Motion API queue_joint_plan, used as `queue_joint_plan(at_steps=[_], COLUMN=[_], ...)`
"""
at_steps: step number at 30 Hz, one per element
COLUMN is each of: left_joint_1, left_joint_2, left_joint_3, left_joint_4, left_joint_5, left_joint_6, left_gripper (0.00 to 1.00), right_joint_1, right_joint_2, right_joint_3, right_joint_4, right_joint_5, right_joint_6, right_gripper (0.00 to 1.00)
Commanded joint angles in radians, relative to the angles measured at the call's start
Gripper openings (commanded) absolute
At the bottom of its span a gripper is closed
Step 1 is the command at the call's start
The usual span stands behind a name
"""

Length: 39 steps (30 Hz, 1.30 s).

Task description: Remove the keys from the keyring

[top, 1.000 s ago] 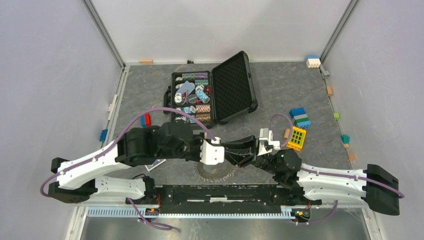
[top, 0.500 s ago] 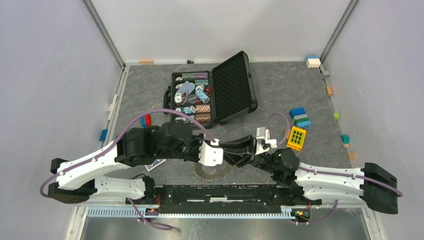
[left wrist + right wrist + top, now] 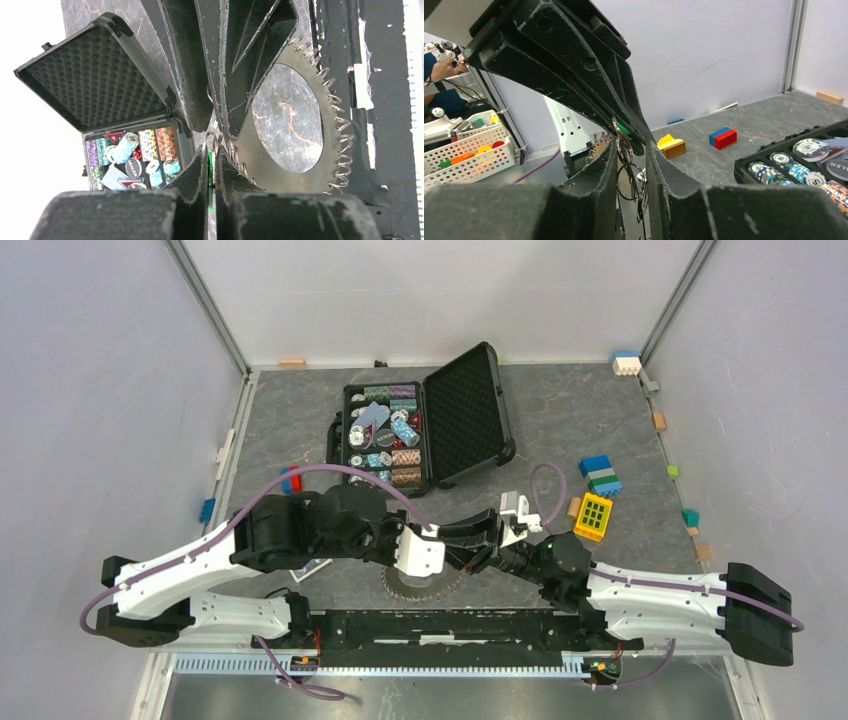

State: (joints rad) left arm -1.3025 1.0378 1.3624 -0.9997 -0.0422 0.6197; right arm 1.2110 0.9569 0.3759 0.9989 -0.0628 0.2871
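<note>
A flat metal disc hangs in the air just below both grippers. Many small wire rings run along its outer edge in the left wrist view. My left gripper [image 3: 211, 160] is shut on the green tag [image 3: 210, 172] of one key, and the tag also shows as green tag [image 3: 624, 128]. My right gripper [image 3: 630, 150] reaches in from the opposite side. Its fingers stand a little apart, with small split rings [image 3: 630, 172] filling the gap between them. From above, the left gripper [image 3: 412, 535] and the right gripper [image 3: 448, 540] overlap tip to tip.
An open black case [image 3: 470, 410] holding poker chips [image 3: 385, 440] lies behind the grippers. Toy bricks [image 3: 600, 480] and a yellow-green block [image 3: 593, 515] sit to the right, and a red-blue brick [image 3: 291, 480] to the left. A black rail [image 3: 450, 625] runs along the near edge.
The right arm has slid left, its fingers further over the left gripper. The metal disc has shifted slightly left with them. Both grips look unchanged.
</note>
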Motion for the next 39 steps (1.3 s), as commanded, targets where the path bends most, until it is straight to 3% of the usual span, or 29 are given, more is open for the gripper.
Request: queue_joint_plan(at_steps=[1, 19, 25, 28, 33, 39], left_joint_1=[-0.023, -0.037, -0.039, -0.04, -0.04, -0.039], left_joint_2=[0.024, 0.104, 0.098, 0.087, 0.073, 0.056], left_joint_3=[0.037, 0.092, 0.085, 0.083, 0.079, 0.058], left_joint_4=[0.028, -0.041, -0.039, -0.04, -0.036, -0.016], left_joint_5=[0.107, 0.096, 0.06, 0.046, 0.022, 0.003], left_joint_6=[0.056, 0.097, 0.102, 0.099, 0.092, 0.089], left_gripper=[0.02, 0.02, 0.02, 0.02, 0.02, 0.02], right_joint_1=[-0.019, -0.019, -0.019, -0.019, -0.019, -0.019], right_joint_2=[0.015, 0.018, 0.0, -0.021, -0.06, -0.089], right_joint_3=[0.078, 0.116, 0.101, 0.082, 0.052, 0.036], right_joint_4=[-0.01, -0.081, -0.083, -0.076, -0.071, -0.075], right_joint_5=[0.071, 0.066, 0.065, 0.042, 0.012, -0.059], right_joint_6=[-0.01, -0.024, -0.041, -0.065, -0.104, -0.15], right_gripper=[0.1, 0.1, 0.15, 0.27, 0.57, 0.7])
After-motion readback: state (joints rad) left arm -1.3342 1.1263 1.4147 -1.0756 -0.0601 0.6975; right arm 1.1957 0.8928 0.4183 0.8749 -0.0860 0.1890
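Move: Between the two hands is a bunch of small split rings, about 1 cm to the right hand's left and level with it, pinched there. From the left hand the bunch lies some 2 cm to the right and 1 cm below. The green tag is in the left fingertips, roughly 3 cm left of the right hand and 1 cm above it. The big coil-edged disc hangs about 4 cm back, 3 cm left and 6 cm below the left hand. The right fingers keep their pinch on the small rings as both hands sink together about 2 cm, the right easing 1 cm left and the left rolling some 10 degrees. Then the right fingers open wide, let the rings go, and the hand lifts about 3 cm and backs nearly 2 cm to its right. The left stays shut on the green tag. ##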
